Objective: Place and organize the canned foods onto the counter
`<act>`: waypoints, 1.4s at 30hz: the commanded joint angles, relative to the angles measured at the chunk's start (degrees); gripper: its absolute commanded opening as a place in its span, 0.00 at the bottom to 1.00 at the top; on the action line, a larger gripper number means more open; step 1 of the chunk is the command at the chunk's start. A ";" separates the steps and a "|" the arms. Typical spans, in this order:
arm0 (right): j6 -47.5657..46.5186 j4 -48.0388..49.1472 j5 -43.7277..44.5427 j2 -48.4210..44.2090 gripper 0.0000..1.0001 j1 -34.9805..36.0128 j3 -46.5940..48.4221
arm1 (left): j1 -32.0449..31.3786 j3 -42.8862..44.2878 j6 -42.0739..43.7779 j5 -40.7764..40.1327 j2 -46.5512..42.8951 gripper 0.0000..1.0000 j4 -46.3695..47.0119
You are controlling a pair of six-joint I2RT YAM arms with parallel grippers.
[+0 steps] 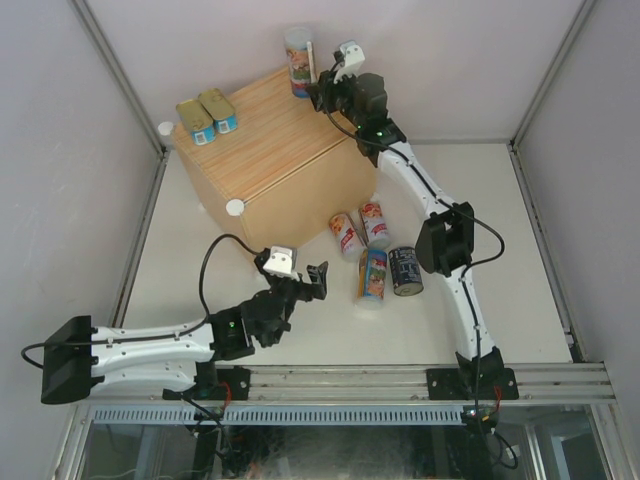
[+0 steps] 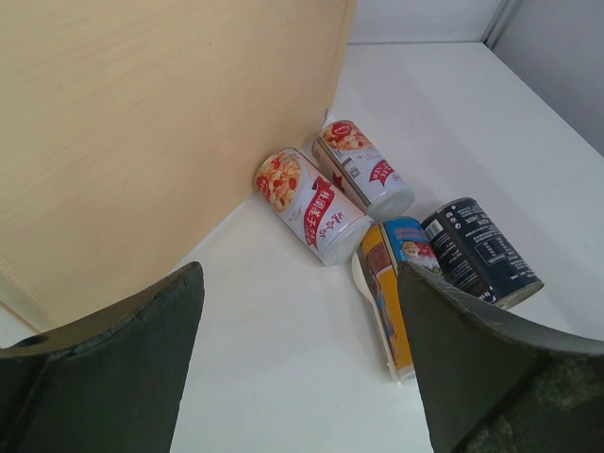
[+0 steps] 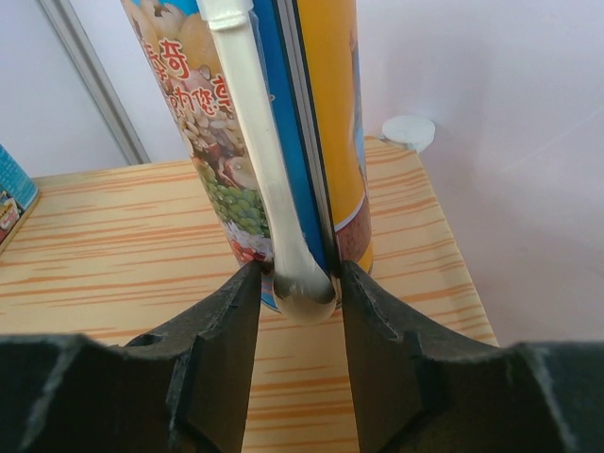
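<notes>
A tall orange-and-blue can [image 3: 326, 113] with a white spoon [image 3: 260, 160] strapped to its side stands upright at the far corner of the wooden counter [image 3: 113, 245]. My right gripper [image 3: 300, 283] is opening at its lower end; the same can [image 1: 298, 60] and right gripper [image 1: 318, 92] show from above. Two flat gold-topped tins [image 1: 206, 113] lie on the counter [image 1: 270, 150] at its left corner. Two red-white cans [image 2: 307, 215], an orange-blue can [image 2: 392, 283] and a dark can [image 2: 481, 250] lie on the table. My left gripper [image 2: 300, 278] hangs open and empty just short of them.
White knobs [image 1: 235, 207] mark the counter's corners, one [image 3: 409, 130] right behind the standing can. The counter's side wall [image 2: 142, 142] rises close on the left of my left gripper. Enclosure walls and a metal frame ring the white table [image 1: 500, 200].
</notes>
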 commanded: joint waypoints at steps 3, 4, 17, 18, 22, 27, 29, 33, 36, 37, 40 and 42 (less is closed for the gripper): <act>1.58 1.76 0.45 2.79 0.41 -0.84 6.21 | 0.93 -0.26 -0.13 0.41 -0.23 0.87 1.78; 1.75 1.87 0.43 3.29 0.41 -0.90 6.83 | 1.00 -0.29 -0.23 0.41 -0.22 0.87 1.64; 5.46 5.12 -0.62 8.74 0.45 -1.76 13.04 | 2.04 2.06 -0.24 0.00 0.46 0.87 -1.64; 5.56 5.40 -0.53 8.90 0.45 -1.80 13.14 | 2.06 2.09 -0.31 -0.15 0.30 0.87 -1.95; 5.54 6.10 0.26 9.39 0.48 -1.64 13.48 | 2.08 1.91 -1.84 -0.64 -0.50 0.87 -3.60; 4.82 6.57 0.56 6.82 0.53 -1.90 10.54 | 2.07 2.23 -2.88 -0.53 -1.23 0.87 -5.77; 4.51 7.58 0.52 3.81 0.57 -2.01 6.50 | 2.00 2.56 -2.88 -0.72 -1.51 0.87 -6.59; 4.79 9.99 0.22 -3.87 0.65 -1.86 -3.18 | 1.01 4.07 -2.50 -1.09 -3.02 0.87 -8.74; 4.94 9.91 0.87 -10.53 0.68 -1.43 -11.94 | -0.51 5.60 -1.80 -2.26 -4.33 0.87 -11.13; 4.69 9.98 1.58 -13.52 0.69 -1.12 -16.08 | -0.74 5.90 -1.98 -2.42 -4.99 0.87 -11.93; 5.08 11.71 4.46 -23.21 0.71 -0.59 -30.80 | -1.42 6.59 -3.42 -2.06 -6.51 0.87 -13.91; 5.87 12.66 5.89 -30.04 0.72 -0.26 -41.00 | -2.07 6.61 -4.34 -1.90 -7.12 0.87 -14.40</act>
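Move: The tall can with the spoon stands on the counter right in front of the right hand, its middle about 5 cm ahead, 3 cm left and 3 cm above. The counter's far corner cap is some 9 cm ahead and 3 left; the nearer flat tin lies about 21 cm left and 3 back, the outer tin 25 left and 6 back. From the left hand the tall can is roughly 44 cm ahead, 4 left and 16 higher. Forward a little first: the right hand eases on about 2 cm, its fingertips against the tall can's lower front beside the spoon's bowl, rolling slightly so its left side rises while the fingers slowly spread. Then the fingers open wider and the hand comes free, pulling quickly back and to the right some 7 cm over the counter, tipping down slightly. ##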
